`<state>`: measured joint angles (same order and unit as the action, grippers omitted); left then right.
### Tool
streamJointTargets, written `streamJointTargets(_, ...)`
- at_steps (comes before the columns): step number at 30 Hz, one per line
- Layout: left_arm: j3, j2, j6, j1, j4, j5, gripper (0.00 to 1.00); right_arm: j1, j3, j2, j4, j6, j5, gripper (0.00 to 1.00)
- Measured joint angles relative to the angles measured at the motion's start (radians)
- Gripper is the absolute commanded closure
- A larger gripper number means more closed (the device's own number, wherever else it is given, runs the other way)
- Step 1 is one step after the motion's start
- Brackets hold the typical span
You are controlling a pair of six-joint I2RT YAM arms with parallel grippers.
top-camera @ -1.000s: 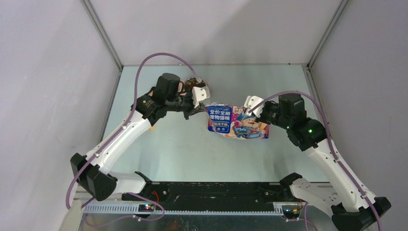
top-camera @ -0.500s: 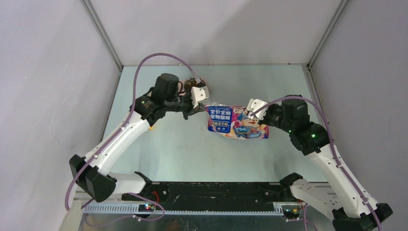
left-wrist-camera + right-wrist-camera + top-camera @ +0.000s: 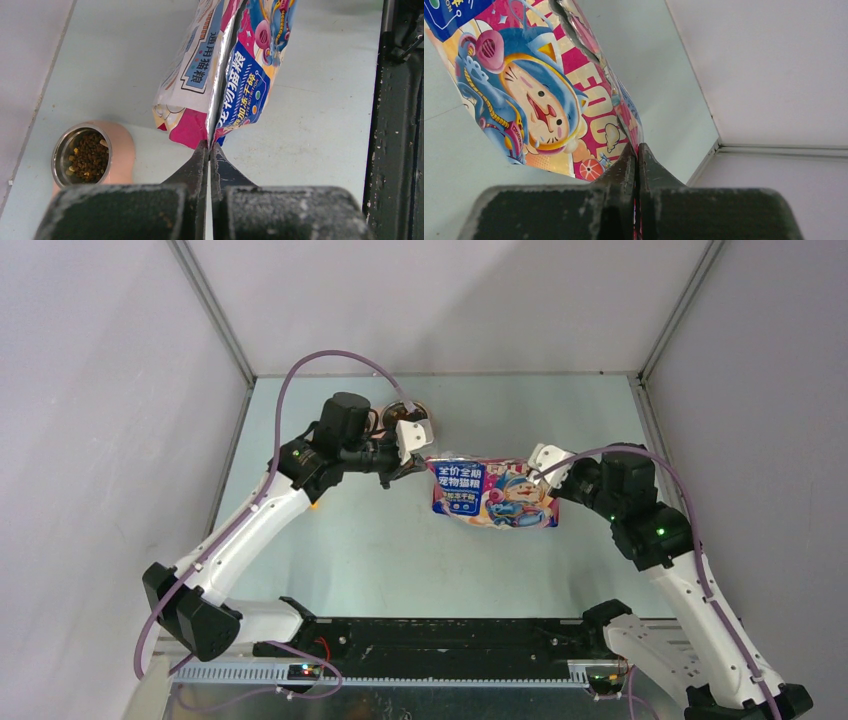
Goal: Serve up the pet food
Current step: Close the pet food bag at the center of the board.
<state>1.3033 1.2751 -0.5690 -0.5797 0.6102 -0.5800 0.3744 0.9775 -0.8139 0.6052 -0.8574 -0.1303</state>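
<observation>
The glossy blue, pink and white cat food bag [image 3: 492, 493] hangs sideways between my two grippers over the middle of the table. My left gripper [image 3: 425, 462] is shut on the bag's left edge seam, and in the left wrist view its tips [image 3: 210, 147] pinch the foil fold of the bag [image 3: 225, 65]. My right gripper [image 3: 545, 473] is shut on the bag's right edge, and in the right wrist view its tips [image 3: 638, 150] clamp the printed bag [image 3: 534, 95]. Brown pet food kibble [image 3: 89, 157] fills a steel bowl to the left of the bag.
The pink feeder [image 3: 124, 150] holding that steel bowl stands at the back of the table, mostly hidden behind my left wrist [image 3: 405, 412]. A bit of yellow [image 3: 316, 505] shows under my left arm. The grey walls [image 3: 120, 390] close in on three sides.
My right gripper has moved to the right along the bag's top edge, and the bag has stayed in place. My left gripper has hardly moved.
</observation>
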Motion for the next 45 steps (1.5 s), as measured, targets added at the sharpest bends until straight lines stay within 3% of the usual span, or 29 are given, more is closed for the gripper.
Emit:
streamJointTargets(1,0.000,0.000,0.000,0.000,0.000,0.000,1.00,-0.001,0.000,0.000,-0.002,0.000,0.000,1.00)
streamJointTargets(2,0.000,0.000,0.000,0.000,0.000,0.000,1.00,-0.003,-0.001,0.000,-0.003,0.000,0.000,0.79)
streamJointTargets(4,0.000,0.000,0.000,0.000,0.000,0.000,1.00,-0.004,-0.001,0.001,-0.005,-0.003,0.005,0.54)
streamJointTargets(5,0.000,0.000,0.000,0.001,0.003,0.002,1.00,-0.007,-0.001,0.003,-0.006,0.005,0.012,0.50)
streamJointTargets(10,0.000,-0.002,0.000,0.006,0.009,0.001,1.00,-0.045,-0.002,0.029,-0.016,-0.003,0.056,0.51)
streamJointTargets(12,0.000,-0.002,0.000,0.006,0.009,0.001,1.00,-0.058,-0.010,0.041,-0.016,-0.004,0.057,0.67)
streamJointTargets(13,0.000,-0.002,0.000,0.006,0.009,0.001,1.00,-0.064,-0.017,0.048,-0.015,-0.006,0.057,0.90)
streamJointTargets(14,0.000,-0.002,0.000,0.006,0.008,0.001,1.00,-0.072,-0.024,0.054,-0.010,0.001,0.055,0.96)
streamJointTargets(15,0.000,-0.002,0.000,0.006,0.008,0.000,1.00,-0.073,-0.028,0.056,-0.008,-0.007,0.053,1.00)
streamJointTargets(18,0.000,-0.002,0.000,0.006,0.006,-0.002,1.00,-0.080,-0.037,0.057,-0.001,0.001,0.046,1.00)
streamJointTargets(19,0.000,-0.003,0.000,0.006,0.006,-0.002,1.00,-0.083,-0.037,0.057,-0.001,0.000,0.044,0.98)
streamJointTargets(20,0.000,-0.003,0.000,0.006,0.007,-0.002,1.00,-0.084,-0.037,0.060,0.000,0.000,0.040,0.88)
streamJointTargets(21,0.000,-0.005,0.000,0.006,0.008,-0.002,1.00,-0.085,-0.037,0.061,0.000,0.001,0.039,0.71)
streamJointTargets(23,0.000,-0.007,0.000,0.006,0.010,0.002,1.00,-0.088,-0.039,0.066,-0.001,0.002,0.035,0.54)
streamJointTargets(25,0.000,-0.009,0.000,0.007,0.019,0.002,0.91,-0.098,-0.039,0.077,-0.009,0.009,0.031,0.43)
streamJointTargets(26,0.000,-0.010,0.000,0.008,0.024,0.002,0.74,-0.101,-0.039,0.084,-0.012,0.010,0.024,0.41)
streamJointTargets(28,0.001,-0.010,-0.011,0.008,0.036,0.002,0.57,-0.107,-0.039,0.100,-0.014,0.012,-0.010,0.38)
streamJointTargets(32,0.038,0.003,-0.022,0.002,0.098,0.000,0.32,-0.103,-0.039,0.108,-0.018,0.013,-0.130,0.36)
streamJointTargets(34,0.075,0.018,-0.036,-0.010,0.124,0.000,0.25,-0.087,-0.039,0.095,-0.027,0.016,-0.178,0.36)
streamJointTargets(38,0.160,0.059,-0.044,-0.051,0.166,0.000,0.19,-0.047,-0.034,0.030,-0.061,0.035,-0.267,0.36)
streamJointTargets(45,0.221,0.163,-0.043,-0.119,0.181,0.001,0.20,-0.016,-0.009,-0.102,-0.160,0.108,-0.391,0.36)
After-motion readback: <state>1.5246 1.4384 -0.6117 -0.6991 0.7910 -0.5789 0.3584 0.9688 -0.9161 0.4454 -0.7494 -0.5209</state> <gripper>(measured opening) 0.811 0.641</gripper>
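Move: Both grippers are already shut on the pet food bag's top seam, one near each end. The bag's middle lies about 12 cm to the right of the left hand, level with it fore and aft and some 12 cm below. The near food bowl is about 20 cm ahead of the left hand, 5 cm to its left and 24 cm down. From the right hand, the bag's middle lies some 11 cm left, about level fore and aft, and 12 cm down. Open the right gripper, shift it about 3 cm right towards the seam's right end and shut it there, then open it again and sweep roughly 10 cm left over the bag's top, turning counter-clockwise with its left side rising. Late on, open the left gripper to free the left corner, and arc it 4 cm right and slightly back, up and then down, fingers wide about the seam. ##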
